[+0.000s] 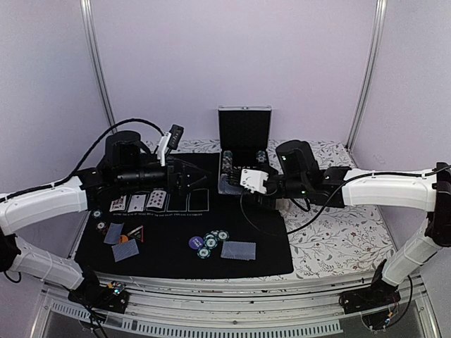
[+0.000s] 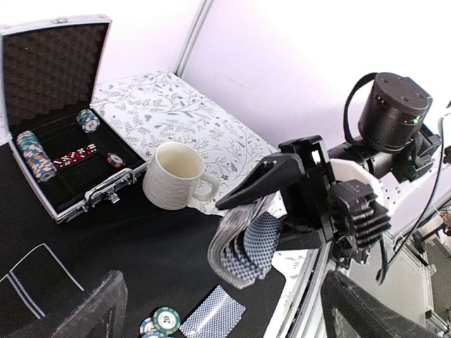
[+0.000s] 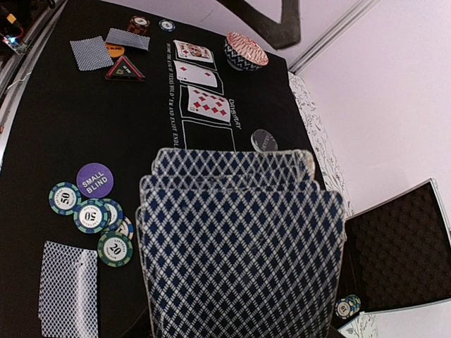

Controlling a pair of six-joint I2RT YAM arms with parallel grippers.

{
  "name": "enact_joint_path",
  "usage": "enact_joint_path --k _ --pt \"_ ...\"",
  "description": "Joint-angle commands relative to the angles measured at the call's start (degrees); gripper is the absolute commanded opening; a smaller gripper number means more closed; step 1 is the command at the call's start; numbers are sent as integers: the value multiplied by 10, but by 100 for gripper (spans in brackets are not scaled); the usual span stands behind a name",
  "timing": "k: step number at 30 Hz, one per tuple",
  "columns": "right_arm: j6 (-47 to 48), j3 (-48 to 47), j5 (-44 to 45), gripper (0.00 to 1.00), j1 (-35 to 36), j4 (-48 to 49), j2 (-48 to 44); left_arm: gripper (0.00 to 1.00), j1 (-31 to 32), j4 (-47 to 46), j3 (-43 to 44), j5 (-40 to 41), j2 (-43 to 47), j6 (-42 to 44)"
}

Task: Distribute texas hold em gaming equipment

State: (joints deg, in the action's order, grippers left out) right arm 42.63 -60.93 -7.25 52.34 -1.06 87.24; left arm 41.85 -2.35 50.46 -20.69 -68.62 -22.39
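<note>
My right gripper [image 1: 231,184] is shut on a fanned deck of blue-backed playing cards [image 3: 239,239], held above the black mat [image 1: 169,264] near its far middle. The deck hides the right fingers in the right wrist view. My left gripper [image 1: 189,180] is open and holds nothing, just left of the deck and pointing at it. Three face-up cards [image 1: 137,202] lie in a row on the mat. Green-and-white poker chips [image 1: 213,243] and a purple button [image 1: 196,243] sit at front centre, beside a face-down card [image 1: 238,250]. Two more face-down cards [image 1: 118,241] and an orange button [image 1: 124,239] lie front left.
An open aluminium case [image 1: 244,130] with chips and dice stands on the back right of the mat. A cream mug [image 2: 175,176] sits on the floral cloth [image 1: 338,232] beside the case. A black triangular marker [image 3: 125,68] lies near the left cards.
</note>
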Motion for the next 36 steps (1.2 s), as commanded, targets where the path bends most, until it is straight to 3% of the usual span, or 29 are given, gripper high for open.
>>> enact_joint_path --k 1,14,19,26,36 --pt "-9 -37 -15 43 16 -3 25 98 18 -45 2 -36 -41 15" --pt "-16 -70 -24 43 34 -5 60 98 37 -4 47 31 -118 53" --pt "-16 -72 -23 43 35 -6 64 89 38 -2 71 20 -140 46" --pt "-18 -68 -12 43 35 -6 56 61 38 79 103 45 -161 74" --pt "-17 -61 -3 43 35 -6 52 60 38 105 88 97 -132 93"
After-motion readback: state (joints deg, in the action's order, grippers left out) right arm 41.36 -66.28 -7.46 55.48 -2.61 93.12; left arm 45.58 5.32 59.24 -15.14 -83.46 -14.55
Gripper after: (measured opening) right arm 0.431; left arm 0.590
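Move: The card deck, held in the right gripper, is about 7 cm to the left hand's right, 3 cm ahead and 7 cm lower. Down on the table, from the left hand, the small blind disc is roughly 5 cm back and 3 cm left, the green chips 5 cm back and 2 cm right, and the face-down card pair 8 cm back and 11 cm right, all some 26 cm below. For the right hand, the deck's middle sits just past the fingertips, about 3 cm left and 1 cm ahead. The left hand comes in on the card deck with wide-open fingers, going down and to the right, then a little forward and down again, about 6 cm lower and 4 cm right in all, its fingers tipping some 15 degrees further down and partly closing, so that one finger ends beside the patterned back and the other stays clear of the face side. The right hand keeps its grip and carries the deck about 3 cm left to meet it in the first half, then holds it still. ##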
